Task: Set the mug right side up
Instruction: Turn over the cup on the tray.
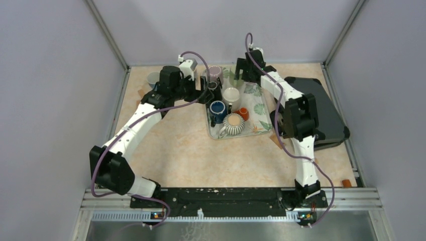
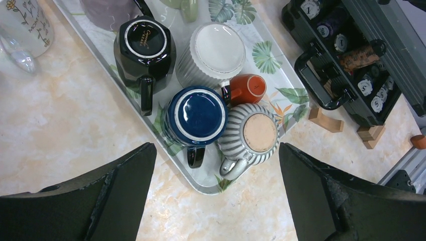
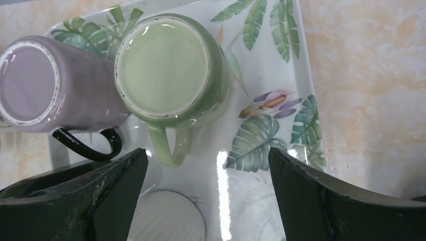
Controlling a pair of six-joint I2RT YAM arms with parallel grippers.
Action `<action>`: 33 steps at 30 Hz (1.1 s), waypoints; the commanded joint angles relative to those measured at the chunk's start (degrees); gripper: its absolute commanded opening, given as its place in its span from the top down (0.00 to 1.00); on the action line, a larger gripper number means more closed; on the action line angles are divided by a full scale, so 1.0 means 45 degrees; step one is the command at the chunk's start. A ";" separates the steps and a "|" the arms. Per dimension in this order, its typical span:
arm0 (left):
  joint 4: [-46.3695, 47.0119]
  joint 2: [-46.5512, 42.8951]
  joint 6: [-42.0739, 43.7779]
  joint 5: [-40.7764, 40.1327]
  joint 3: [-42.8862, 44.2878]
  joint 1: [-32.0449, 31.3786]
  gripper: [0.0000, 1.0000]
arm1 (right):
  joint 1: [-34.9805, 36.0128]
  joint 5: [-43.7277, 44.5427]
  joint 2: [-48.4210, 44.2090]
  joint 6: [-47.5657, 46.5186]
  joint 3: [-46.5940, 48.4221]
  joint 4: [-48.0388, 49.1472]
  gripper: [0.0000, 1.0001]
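Observation:
A leaf-printed tray [image 1: 261, 108] holds several mugs, all bottom up. In the left wrist view these are a black mug [image 2: 145, 42], a white ribbed mug [image 2: 217, 52], a blue mug [image 2: 196, 114], a small orange cup [image 2: 248, 88] and a grey striped mug [image 2: 256, 133]. My left gripper [image 2: 218, 201] hangs open by the tray's left edge and holds nothing. A green mug [image 3: 166, 63] and a purple mug [image 3: 47, 83] stand inverted at the tray's far end. My right gripper [image 3: 206, 201] is open just above bare tray, beside the green mug's handle.
An open black case [image 1: 321, 108] of poker chips [image 2: 351, 60] lies right of the tray, with wooden blocks [image 2: 326, 119] beside it. A white flowered cup [image 2: 20, 22] stands on the table left of the tray. Grey walls close in the table on three sides.

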 commanded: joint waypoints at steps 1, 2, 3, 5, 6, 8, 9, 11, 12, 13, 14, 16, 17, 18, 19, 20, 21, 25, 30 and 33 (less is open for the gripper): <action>0.0573 -0.0522 0.0273 0.0181 -0.0110 -0.0039 0.02 | -0.0065 0.0275 0.0307 -0.0393 0.1003 -0.0038 0.10; 0.0566 -0.0530 0.0278 0.0164 -0.0120 -0.0039 0.02 | -0.0065 0.0291 0.0304 -0.0383 0.0980 0.0066 0.10; 0.0582 -0.0544 0.0278 0.0142 -0.0116 -0.0048 0.02 | -0.0065 0.0257 0.0303 -0.0350 0.0945 0.0164 0.10; 0.0599 -0.0532 0.0278 0.0135 -0.0116 -0.0024 0.02 | -0.0066 0.0147 0.0455 -0.0201 0.1027 0.0252 0.11; 0.0609 -0.0522 0.0278 0.0163 -0.0116 -0.0022 0.02 | -0.0055 0.0100 0.0532 -0.0095 0.1100 0.0246 0.12; 0.0609 -0.0503 0.0259 0.0176 -0.0135 -0.0023 0.02 | 0.0023 0.0144 0.0674 -0.0009 0.1235 0.0316 0.12; 0.0617 -0.0496 0.0259 0.0210 -0.0135 -0.0029 0.02 | 0.0100 0.0226 0.0757 -0.0003 0.1292 0.0366 0.12; 0.0625 -0.0506 0.0259 0.0195 -0.0145 -0.0028 0.02 | 0.0212 0.0346 0.0968 0.0025 0.1500 0.0447 0.13; 0.0624 -0.0504 0.0259 0.0210 -0.0156 -0.0018 0.02 | 0.0268 0.0374 0.1124 0.0055 0.1640 0.0427 0.13; 0.0643 -0.0506 0.0259 0.0243 -0.0172 -0.0026 0.02 | 0.0304 0.0401 0.1292 0.0127 0.1838 0.0351 0.13; 0.0646 -0.0507 0.0259 0.0265 -0.0162 -0.0032 0.02 | 0.0323 0.0456 0.1484 0.0180 0.2053 0.0236 0.13; 0.0661 -0.0504 0.0259 0.0290 -0.0162 -0.0033 0.02 | 0.0397 0.0667 0.1821 0.0288 0.2460 0.0013 0.15; 0.0658 -0.0523 0.0259 0.0300 -0.0166 -0.0018 0.02 | 0.0430 0.0780 0.1933 0.0334 0.2595 -0.0011 0.17; 0.0684 -0.0540 0.0254 0.0291 -0.0188 -0.0026 0.02 | 0.0475 0.0909 0.1996 0.0360 0.2638 0.0042 0.18; 0.0692 -0.0517 0.0241 0.0298 -0.0202 -0.0018 0.02 | 0.0508 0.1035 0.2024 0.0400 0.2642 0.0078 0.20; 0.0689 -0.0525 0.0239 0.0318 -0.0200 -0.0026 0.01 | 0.0544 0.1172 0.2022 0.0426 0.2625 0.0100 0.22; 0.0705 -0.0526 0.0239 0.0330 -0.0222 -0.0022 0.02 | 0.0531 0.1238 0.2022 0.0432 0.2601 0.0122 0.24; 0.0727 -0.0526 0.0222 0.0363 -0.0233 -0.0031 0.02 | 0.0530 0.1548 0.2077 0.0312 0.2568 0.0068 0.32; 0.0754 -0.0484 0.0200 0.0426 -0.0259 -0.0021 0.02 | 0.0541 0.1804 0.1975 0.0154 0.2375 0.0102 0.46; 0.0772 -0.0461 0.0195 0.0453 -0.0270 -0.0033 0.02 | 0.0521 0.1620 0.1980 -0.0049 0.2339 0.0290 0.50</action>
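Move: The upside-down green mug's middle is about 8 cm ahead of the right hand, 3 cm to its left and 6 cm below, handle towards the robot. The purple mug is roughly 11 cm left of it, level with it. The white mug is some 2 cm behind the hand and 5 cm left, the black mug 13 cm straight left. From the left hand the green mug is about 20 cm ahead, 14 cm right and 19 cm below. Right hand eases about 2.5 cm forward, 2 down and 2 left, fingers half closing around the green mug's handle. ##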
